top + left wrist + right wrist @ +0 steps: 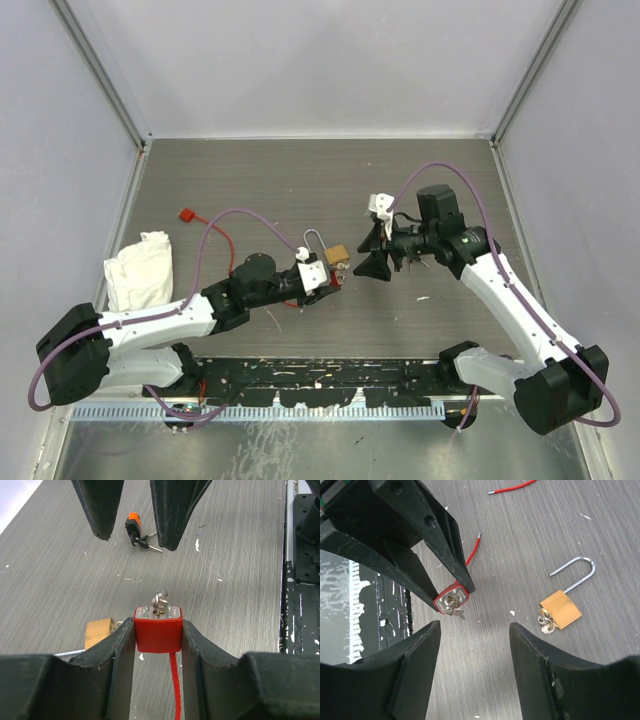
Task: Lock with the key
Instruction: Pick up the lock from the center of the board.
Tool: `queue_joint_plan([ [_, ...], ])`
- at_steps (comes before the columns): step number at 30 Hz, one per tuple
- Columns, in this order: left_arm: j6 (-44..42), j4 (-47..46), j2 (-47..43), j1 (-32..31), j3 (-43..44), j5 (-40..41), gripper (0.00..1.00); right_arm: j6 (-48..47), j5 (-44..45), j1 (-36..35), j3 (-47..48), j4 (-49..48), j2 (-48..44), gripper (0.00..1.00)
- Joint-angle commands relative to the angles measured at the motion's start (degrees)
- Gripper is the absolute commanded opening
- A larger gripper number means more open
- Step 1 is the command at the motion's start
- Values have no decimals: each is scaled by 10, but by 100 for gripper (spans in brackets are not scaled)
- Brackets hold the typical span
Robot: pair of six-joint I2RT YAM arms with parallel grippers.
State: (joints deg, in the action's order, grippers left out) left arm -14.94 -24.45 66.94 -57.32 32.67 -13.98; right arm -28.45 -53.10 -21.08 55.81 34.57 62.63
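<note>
My left gripper (157, 625) is shut on a red padlock body (157, 632), its red cable (174, 690) trailing back between the fingers. A small silver key with a ring (161, 601) sticks out of the lock's front face. Facing it, my right gripper (475, 625) stands open a short way off, with only bare table between its fingers. The red lock (451, 599) shows at the upper left of the right wrist view. A tiny bunch with black and orange heads, lies on the table under the right gripper's body.
A brass padlock (561, 609) with its shackle swung open and keys hanging from it lies just beside the two grippers (337, 254). A crumpled white cloth (140, 270) sits at the left. A red tag and cable (186, 214) lie behind it.
</note>
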Motion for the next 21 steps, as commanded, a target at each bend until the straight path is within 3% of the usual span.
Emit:
queue_joint_plan([
  [1, 2, -23, -8, -4, 32, -17, 0, -34, -3, -20, 32, -6, 3, 60],
  [14, 17, -17, 6, -6, 43, -34, 0, -54, 63, -96, 30, -9, 32, 53],
  [21, 20, -17, 5, -6, 42, -35, 0, -55, 66, -100, 25, -7, 32, 38],
])
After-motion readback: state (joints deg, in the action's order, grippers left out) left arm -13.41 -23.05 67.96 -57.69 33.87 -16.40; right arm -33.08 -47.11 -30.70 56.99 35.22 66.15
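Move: The key ring in the face of the held red lock is the right hand's goal: about 4 cm to its left, 2 cm back and 3 cm below; the red lock's body is some 3 cm farther left, level with the ring. From the left hand, which already holds the red lock, the ring is about 3 cm to the right and 1 cm ahead. The brass padlock is on the table, from the right hand some 5 cm ahead, 5 cm left and 12 cm below. Bring the right gripper about 3 cm left towards the key ring, easing down some 2 cm and a little back, and turn it slightly counter-clockwise. Narrow its fingers as they arrive, without shutting them, so the tips come in close about the ring. Hold the red lock almost still in the left gripper, keeping its grip. ##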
